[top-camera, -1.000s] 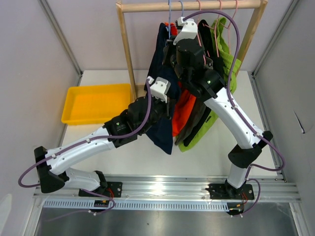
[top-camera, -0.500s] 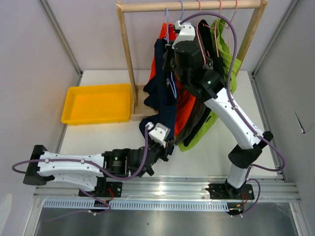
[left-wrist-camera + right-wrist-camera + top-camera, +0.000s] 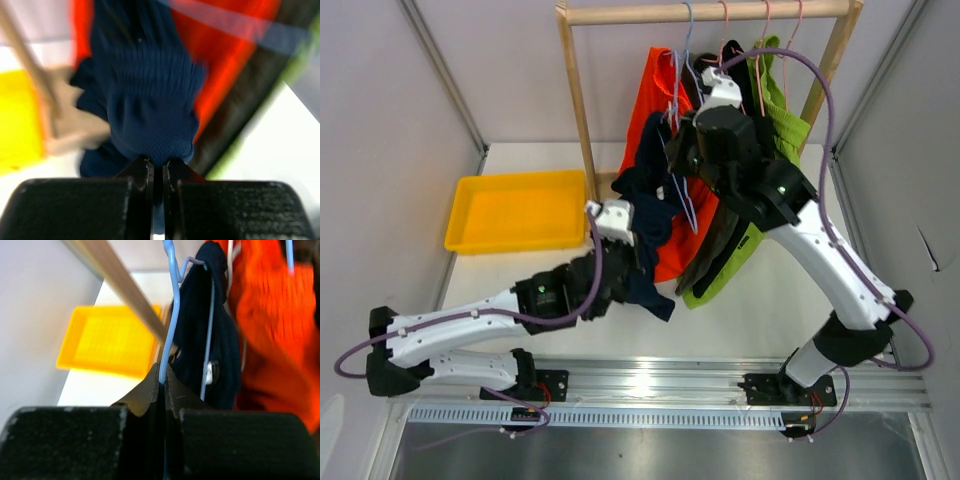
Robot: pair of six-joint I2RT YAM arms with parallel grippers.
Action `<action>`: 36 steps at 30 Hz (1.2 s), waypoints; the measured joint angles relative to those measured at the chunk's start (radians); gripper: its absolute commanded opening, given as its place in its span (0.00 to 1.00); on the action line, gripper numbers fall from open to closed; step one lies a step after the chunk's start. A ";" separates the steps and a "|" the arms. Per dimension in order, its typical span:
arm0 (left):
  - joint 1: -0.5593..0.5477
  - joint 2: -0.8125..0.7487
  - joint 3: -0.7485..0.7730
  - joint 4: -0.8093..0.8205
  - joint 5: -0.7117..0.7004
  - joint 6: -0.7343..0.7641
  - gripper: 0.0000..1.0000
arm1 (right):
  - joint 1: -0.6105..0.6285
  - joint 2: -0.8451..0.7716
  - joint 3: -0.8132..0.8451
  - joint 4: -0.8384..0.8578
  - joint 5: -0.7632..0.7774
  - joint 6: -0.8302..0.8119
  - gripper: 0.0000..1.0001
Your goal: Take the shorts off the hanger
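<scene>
The navy blue shorts [image 3: 642, 195] hang bunched on a light blue wire hanger [image 3: 682, 195] in front of the rack. My left gripper [image 3: 632, 262] is shut on their lower part; the left wrist view shows the jaws [image 3: 157, 167] pinching navy mesh [image 3: 150, 100]. My right gripper [image 3: 672, 152] is shut on the hanger wire [image 3: 170, 330], fingertips [image 3: 162, 377] closed round it, with the navy shorts [image 3: 212, 340] just beyond. The bright orange shorts [image 3: 655, 90], the olive-grey and black pairs [image 3: 720, 235] and the lime green pair [image 3: 782, 110] hang on the rail behind.
A wooden rack with a top rail [image 3: 710, 12] and a left post [image 3: 578, 100] stands at the back. A yellow tray [image 3: 515, 210] lies on the white table to the left of the post; it also shows in the right wrist view [image 3: 105, 340].
My left gripper pulled the navy shorts down toward the front edge, then came back up and left with them. My right gripper shifted toward the front with the hanger, uncovering the orange shorts.
</scene>
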 measured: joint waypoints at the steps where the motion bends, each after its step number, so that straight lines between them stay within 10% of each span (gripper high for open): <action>1: 0.042 -0.003 0.025 -0.010 0.010 0.013 0.00 | 0.005 -0.037 -0.032 -0.021 -0.012 0.024 0.00; 9: 0.261 -0.010 0.276 -0.100 0.048 0.150 0.00 | 0.035 -0.189 -0.119 -0.137 -0.117 0.151 0.00; 24: 0.414 -0.034 0.742 -0.245 -0.066 0.483 0.00 | -0.115 0.087 0.360 -0.182 -0.251 0.100 0.00; 36: 0.988 0.286 1.140 -0.330 0.217 0.479 0.00 | -0.130 0.105 0.235 -0.130 -0.350 0.076 0.00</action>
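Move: My left hand grips the navy shorts, still on the blue hanger. From it the yellow tray lies about 22 cm ahead, 29 cm left and 30 cm down, and the red shorts hang some 20 cm ahead, 8 cm right and about level. From my right hand, which holds the hanger, the navy shorts' middle is roughly 8 cm back, 6 cm left and 12 cm lower, and the red shorts are about 9 cm ahead, straight on, 12 cm lower. I sweep the navy shorts away from the hanger with my shut left hand, about 30 cm left and 30 cm up, edging forward at first and at the end, while turning some 45 degrees counter-clockwise and tipping the fingers up. Keeping the hanger pinched, my right hand pulls back about 7 cm, rises, then goes forward and sinks nearly to where it began. ##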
